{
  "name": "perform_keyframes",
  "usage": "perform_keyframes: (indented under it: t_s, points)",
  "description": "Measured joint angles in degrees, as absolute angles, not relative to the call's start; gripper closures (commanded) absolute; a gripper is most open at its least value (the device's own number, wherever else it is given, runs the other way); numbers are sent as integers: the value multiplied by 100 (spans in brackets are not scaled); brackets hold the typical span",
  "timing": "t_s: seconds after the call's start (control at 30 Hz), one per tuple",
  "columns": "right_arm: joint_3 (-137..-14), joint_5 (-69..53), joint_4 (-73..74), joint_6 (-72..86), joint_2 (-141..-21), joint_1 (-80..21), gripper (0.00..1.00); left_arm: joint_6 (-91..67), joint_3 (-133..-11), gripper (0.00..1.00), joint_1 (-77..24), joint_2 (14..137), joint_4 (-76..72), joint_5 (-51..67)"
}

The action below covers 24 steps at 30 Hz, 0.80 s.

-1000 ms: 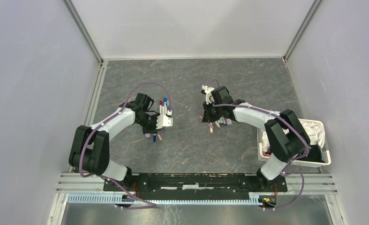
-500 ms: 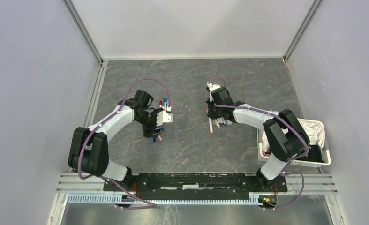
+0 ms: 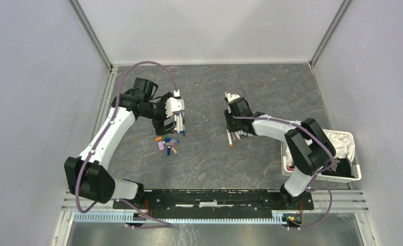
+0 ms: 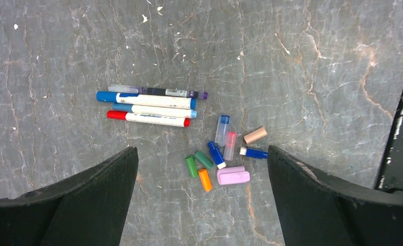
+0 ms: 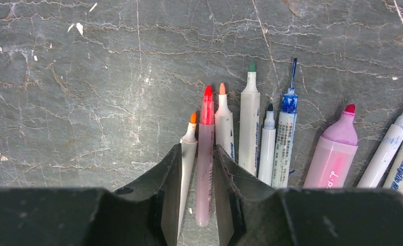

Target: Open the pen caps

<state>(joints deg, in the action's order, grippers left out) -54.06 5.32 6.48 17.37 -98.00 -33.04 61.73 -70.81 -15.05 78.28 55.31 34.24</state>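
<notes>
My left gripper (image 4: 200, 148) hangs wide open above the table with nothing between its fingers; in the top view the left gripper (image 3: 169, 114) is over the left group. Below it lie several loose pen caps (image 4: 220, 160), among them an orange one (image 4: 205, 180) and a lilac one (image 4: 233, 176). Beside them lie several capped pens (image 4: 147, 106). My right gripper (image 5: 197, 148) sits low at a row of uncapped pens (image 5: 250, 128). Its jaws stand narrowly apart, with a red-tipped pink pen (image 5: 206, 154) and an orange-tipped one (image 5: 189, 146) lying between them on the table.
A thick pink marker (image 5: 335, 154) lies at the right of the row. A white basket (image 3: 342, 178) with cloth in it stands at the table's right edge, near the right arm's base. Grey walls close in both sides and the back.
My left gripper has opened wide and risen away from the caps towards the back. My right gripper has parted slightly, and the pink pen now lies on the table in the row.
</notes>
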Motion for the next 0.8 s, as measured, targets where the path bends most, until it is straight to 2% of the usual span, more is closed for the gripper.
perform_keyframes:
  t_s: [0.23,0.37,0.47,0.67,0.8]
  points:
    - [-5468,849,757,1737,-9623,-3573,61,5634,-7363,0,-1267,7708,5618,3642]
    - [-5902,958,873,1780,-9662,-4007,56,5225,-7452,0,-980,7686,5435,3656]
    - [-6549,982,847,1892,-9957,-4414,49,4901,-7452,0,-812,7644,5199,3586]
    - [-7832,1022,768,2080,-11024,-4910,44,4464,-7452,0,-537,7644,4877,3315]
    - [-8573,1044,797,2169,-11789,-4989,35,4182,-7452,0,-255,7736,4733,3124]
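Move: The capped purple pen lies about 21 cm left of the right hand, some 4 cm farther out and 2 cm lower. The blue marker sits just left of it, the red marker some 4 cm left of it; the uncapped pink pen lies right beneath the hand. From the left hand the purple pen is about 6 cm right, 5 cm ahead and 16 cm below. Right hand arcs some 19 cm left towards the purple pen, opening wider; empty left hand clears up and forward-left. ##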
